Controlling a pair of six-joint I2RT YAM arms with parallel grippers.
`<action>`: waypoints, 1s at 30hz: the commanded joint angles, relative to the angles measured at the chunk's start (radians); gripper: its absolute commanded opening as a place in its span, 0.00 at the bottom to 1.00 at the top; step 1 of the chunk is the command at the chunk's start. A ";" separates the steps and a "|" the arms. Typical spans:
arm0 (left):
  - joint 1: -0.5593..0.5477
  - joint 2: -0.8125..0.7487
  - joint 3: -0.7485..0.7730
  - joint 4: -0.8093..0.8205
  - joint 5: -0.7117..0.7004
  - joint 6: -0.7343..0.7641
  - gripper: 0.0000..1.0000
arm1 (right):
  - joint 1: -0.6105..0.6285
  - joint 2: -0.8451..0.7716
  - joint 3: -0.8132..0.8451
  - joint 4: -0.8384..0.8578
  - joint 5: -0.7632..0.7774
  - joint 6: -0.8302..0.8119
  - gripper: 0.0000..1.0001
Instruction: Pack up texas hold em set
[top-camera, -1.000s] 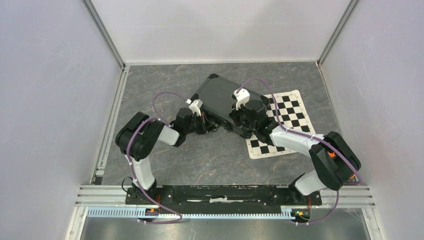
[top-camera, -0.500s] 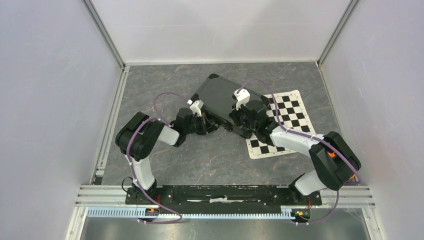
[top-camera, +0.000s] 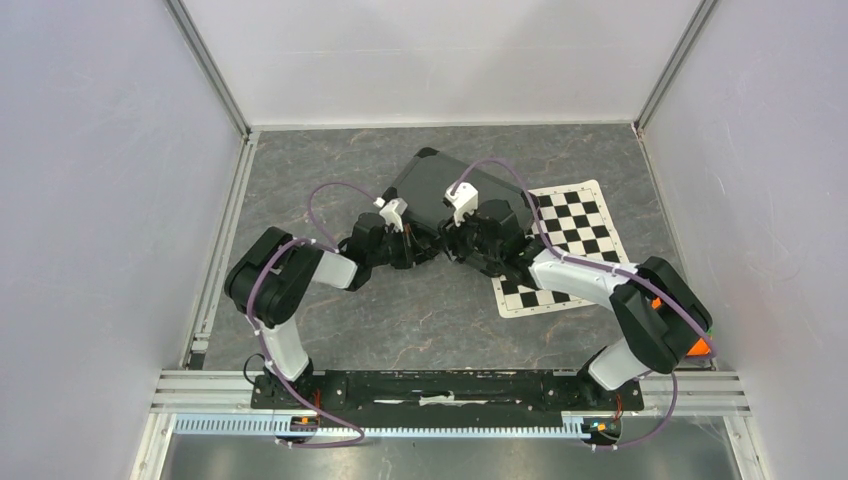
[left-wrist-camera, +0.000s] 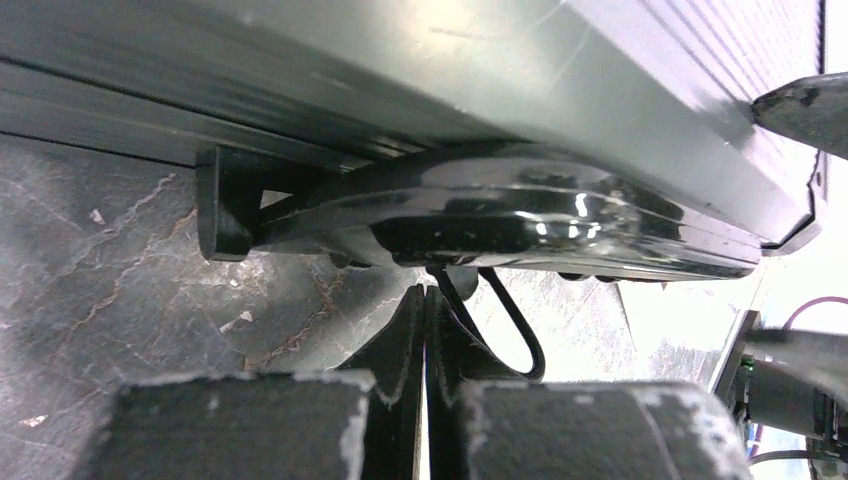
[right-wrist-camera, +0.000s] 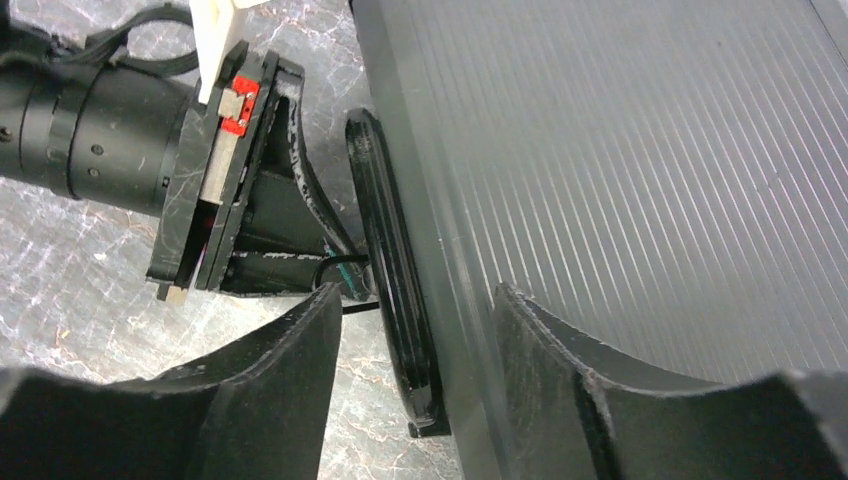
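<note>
The black hard case (top-camera: 432, 180) of the texas hold em set lies closed, at a slant, in the middle of the table. Its glossy black handle (left-wrist-camera: 500, 212) runs along the near edge, under the ribbed lid (right-wrist-camera: 650, 170). My left gripper (left-wrist-camera: 427, 292) is shut, its tips just below the handle with nothing between them; in the top view the left gripper (top-camera: 425, 250) is at the case's front edge. My right gripper (right-wrist-camera: 415, 345) is open and straddles the handle (right-wrist-camera: 392, 280) and the lid's edge, one finger on each side. The right gripper (top-camera: 465, 240) sits right beside the left one.
A black-and-white checkered mat (top-camera: 580, 225) lies under and to the right of the case. The grey marbled tabletop (top-camera: 420, 310) is enclosed by white walls on three sides. A thin black cable loop (left-wrist-camera: 520, 335) hangs by my left fingers.
My right gripper has opened and slid left along the case's front edge toward the handle. The left arm and the case have stayed in place.
</note>
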 joint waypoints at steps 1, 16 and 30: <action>-0.006 -0.055 0.029 0.006 0.023 0.015 0.02 | 0.045 0.053 -0.003 -0.209 -0.010 -0.038 0.65; -0.005 -0.050 0.051 0.034 0.031 -0.009 0.02 | 0.178 0.156 0.113 -0.359 0.304 -0.151 0.78; -0.005 -0.037 0.058 0.063 0.033 -0.022 0.02 | 0.209 0.239 0.166 -0.421 0.344 -0.168 0.82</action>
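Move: The case's handle lies roughly 3 cm left of the right gripper, level with it ahead-back and some 6 cm lower. From that same gripper, the closed case's middle is about 8 cm ahead, 3 cm right and 5 cm below; the left gripper's tips are about 3 cm left and 8 cm below. From the left gripper the handle is about 2 cm ahead, 1 cm right and 2 cm above, and the black cord loop is about 2 cm right, level ahead-back and in height. Bring the right gripper about 2 cm left and 2 cm down towards the handle, tilting its left side down some 25 degrees so the fingers point more steeply. Spread its half-open fingers wider, one over the lid's front edge, the other on the handle's outer side. Meanwhile raise the shut left fingertips about 1 cm up to the handle's underside. ##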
